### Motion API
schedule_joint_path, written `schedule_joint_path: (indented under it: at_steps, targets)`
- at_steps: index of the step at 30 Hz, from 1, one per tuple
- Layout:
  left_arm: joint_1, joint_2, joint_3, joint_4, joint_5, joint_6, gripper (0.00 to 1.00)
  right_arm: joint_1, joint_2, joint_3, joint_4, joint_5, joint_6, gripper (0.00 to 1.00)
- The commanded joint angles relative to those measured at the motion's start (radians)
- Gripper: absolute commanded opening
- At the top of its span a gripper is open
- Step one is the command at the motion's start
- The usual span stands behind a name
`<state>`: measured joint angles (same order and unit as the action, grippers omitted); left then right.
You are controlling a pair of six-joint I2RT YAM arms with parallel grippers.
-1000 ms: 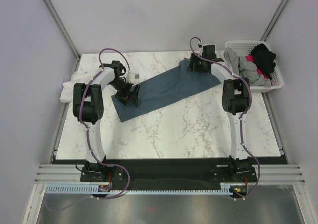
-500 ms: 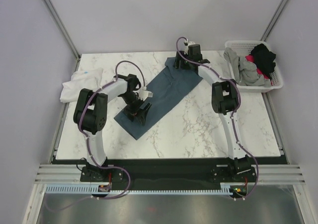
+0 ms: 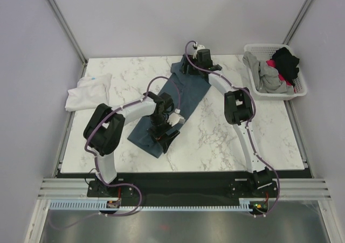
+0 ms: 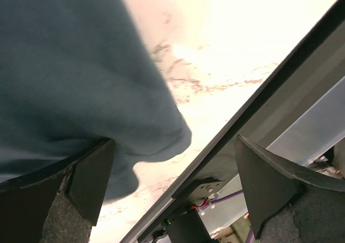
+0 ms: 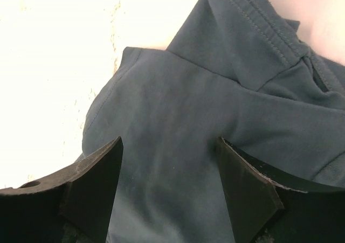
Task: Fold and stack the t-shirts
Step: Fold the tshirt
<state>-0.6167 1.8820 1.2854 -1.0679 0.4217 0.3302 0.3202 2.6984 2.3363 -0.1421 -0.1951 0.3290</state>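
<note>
A slate-blue t-shirt (image 3: 190,90) lies as a narrow diagonal strip from the table's far middle toward the near edge. My left gripper (image 3: 166,135) hangs open over its near end. In the left wrist view the shirt (image 4: 81,65) fills the upper left, and the left gripper (image 4: 172,184) has nothing between its fingers. My right gripper (image 3: 195,69) stands open at the far end. In the right wrist view the shirt (image 5: 178,119), with its hem folds, lies under the spread right gripper (image 5: 170,186). A white t-shirt (image 3: 86,89) lies bunched at the far left.
A white lattice basket (image 3: 299,84) at the far right holds a grey t-shirt (image 3: 264,73) and a black t-shirt (image 3: 285,60). The table's dark near edge (image 4: 259,100) runs just past the left gripper.
The left gripper has travelled right and toward the near edge, the right gripper has slid left. The slate-blue shirt has swung from a wide slant into a narrower, steeper strip.
</note>
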Motion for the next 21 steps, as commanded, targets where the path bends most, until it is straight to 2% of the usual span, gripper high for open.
schedule_joint_path:
  at_steps: [1,8,11,16,21]
  targets:
    - [-0.035,-0.064,0.043,-0.007,0.008,-0.023,1.00,0.013,-0.040,0.018,0.015,-0.032,-0.002,0.78]
    - [-0.034,-0.100,0.222,-0.037,-0.076,-0.011,1.00,-0.047,-0.331,-0.172,-0.022,-0.047,-0.012,0.78]
    - [-0.031,-0.093,0.247,-0.030,-0.098,0.004,1.00,-0.073,-0.422,-0.283,-0.045,-0.052,0.002,0.78]
    - [0.001,-0.061,0.235,-0.014,-0.093,0.000,1.00,-0.130,-0.489,-0.474,-0.065,-0.076,0.057,0.79]
    - [0.025,-0.028,0.218,-0.035,-0.104,0.012,1.00,-0.182,-0.483,-0.587,-0.060,-0.136,0.131,0.78]
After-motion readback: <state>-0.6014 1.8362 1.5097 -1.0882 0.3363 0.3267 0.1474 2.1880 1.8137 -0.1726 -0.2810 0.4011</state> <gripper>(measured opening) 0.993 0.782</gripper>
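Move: The right hand is at the far end of the t-shirt strip: the strip's right corner, mostly hidden under its own arm, lies about 16 cm to the right and 5 cm back, the far tip some 6 cm straight ahead, both about 1 cm lower; the basket stands roughly 43 cm to the right and 3 cm back. From the left hand, the near corner is about 5 cm straight back and the shirt's middle some 21 cm ahead and 7 cm to the right, both about a centimetre lower. The right hand comes free of the t-shirt's far end, rises about 12 cm while swinging right and back over the strip, then dips again towards its right corner with the fingers still well open. The left hand, wide open too, lifts off the near end up and forward, about 6 cm each way, towards the shirt's middle, its fingers swinging forward some 15 degrees to point more nearly straight down, and it has begun to sink slightly. ##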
